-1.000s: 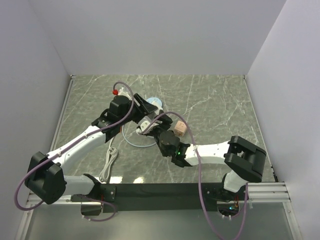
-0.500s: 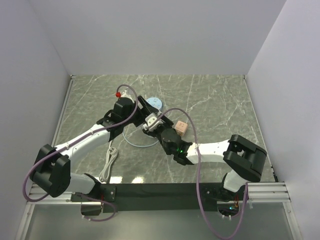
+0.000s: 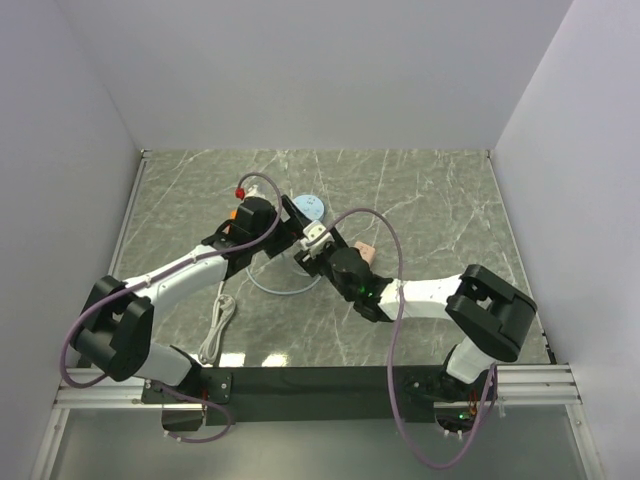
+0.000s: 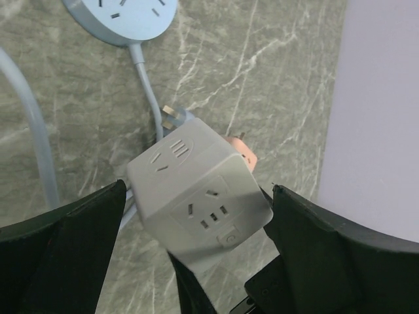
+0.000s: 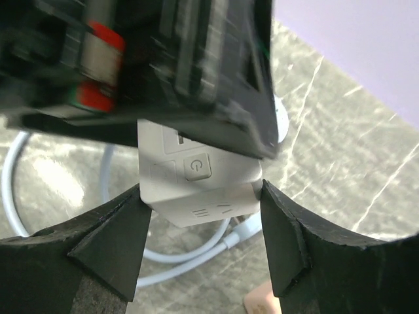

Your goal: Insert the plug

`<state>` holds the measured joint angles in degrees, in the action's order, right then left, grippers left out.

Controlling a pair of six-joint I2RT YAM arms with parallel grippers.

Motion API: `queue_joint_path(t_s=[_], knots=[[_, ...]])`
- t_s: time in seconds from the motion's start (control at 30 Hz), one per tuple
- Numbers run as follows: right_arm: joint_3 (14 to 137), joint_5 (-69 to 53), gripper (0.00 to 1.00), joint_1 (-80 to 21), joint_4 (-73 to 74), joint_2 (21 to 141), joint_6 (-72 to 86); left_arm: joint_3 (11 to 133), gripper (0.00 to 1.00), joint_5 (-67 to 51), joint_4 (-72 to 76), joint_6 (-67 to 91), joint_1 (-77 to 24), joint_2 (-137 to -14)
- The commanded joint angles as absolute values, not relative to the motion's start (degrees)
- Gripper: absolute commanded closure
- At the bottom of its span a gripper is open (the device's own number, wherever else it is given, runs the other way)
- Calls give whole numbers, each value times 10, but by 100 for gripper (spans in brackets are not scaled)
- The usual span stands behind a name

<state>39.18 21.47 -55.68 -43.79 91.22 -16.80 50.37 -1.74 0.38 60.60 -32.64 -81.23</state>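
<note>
A white cube socket (image 5: 196, 176) hangs above the table, and my right gripper (image 5: 203, 190) is shut on it, one finger pressed on each side. My left gripper (image 4: 196, 190) stands wide open around the same cube (image 4: 196, 203), its fingers (image 4: 72, 229) apart from it. A pale blue plug (image 4: 174, 116) with metal prongs lies on the table behind the cube, at the end of the cable from a round blue socket (image 4: 121, 16). In the top view the two grippers (image 3: 290, 222) (image 3: 313, 243) meet at the table's middle.
A pink cube (image 3: 368, 252) sits just right of the grippers. A loop of white cable (image 3: 272, 287) lies under them. Another white cord (image 3: 215, 330) lies at the front left. The round blue socket (image 3: 308, 207) is just behind the grippers.
My left gripper's jaws have spread wide and let go of the white cube. The right gripper has carried the cube a little way down.
</note>
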Motion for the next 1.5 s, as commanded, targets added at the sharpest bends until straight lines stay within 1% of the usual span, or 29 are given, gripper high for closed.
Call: queue_joint_path(t_s=[0.0, 0.07, 0.2, 0.33, 0.6, 0.77, 0.9, 1.17, 1.27, 1.47], knots=[[383, 172, 99, -544, -460, 899, -123, 522, 1, -2, 4, 587, -323, -817], [387, 169, 99, -541, -450, 906, -117, 521, 1, -1, 4, 582, -322, -816], [384, 124, 99, -523, -452, 911, -86, 518, 1, -2, 18, 570, -317, -809], [398, 106, 99, -507, -431, 919, -55, 516, 0, 28, 19, 545, -304, -797], [401, 41, 99, -455, -415, 902, 25, 454, 1, -9, 82, 495, -229, -730], [424, 10, 99, -428, -375, 881, 66, 432, 1, -1, 99, 442, -225, -702], [444, -49, 99, -403, -343, 853, 96, 422, 1, -26, 125, 411, -218, -693], [459, -165, 99, -344, -338, 820, 148, 388, 1, -40, 149, 379, -199, -686], [461, -188, 99, -328, -346, 818, 157, 381, 0, -29, 148, 378, -190, -682], [480, -189, 99, -325, -347, 833, 143, 376, 1, 57, 120, 374, -185, -673]])
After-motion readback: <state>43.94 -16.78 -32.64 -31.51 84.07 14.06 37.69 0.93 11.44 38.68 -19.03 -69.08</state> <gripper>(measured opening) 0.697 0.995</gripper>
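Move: The white cube socket is in the right hand's grip, roughly at its hand point; the left hand's wide-open fingers still straddle it, with the cube about 2 cm below and 1 cm ahead and right of that hand's point. From the left hand, the blue plug lies some 8 cm ahead, 6 cm right; the round blue socket 18 cm straight ahead; the pink cube 3 cm ahead, 13 cm right; the orange strip 9 cm ahead, 18 cm left, all roughly 14 cm below. The left hand, fingers staying wide open, backs off the white cube to its left by about 11 cm, also edging a little forward, rising a few centimetres midway and sinking again while its fingers tip up some 20 degrees. The right hand keeps its pinch on the cube, first sinks about 4 cm, then lifts 8 cm while drifting a few centimetres forward and right, its wrist rolling left side up and tipping the fingers down, roughly 25 degrees each. ##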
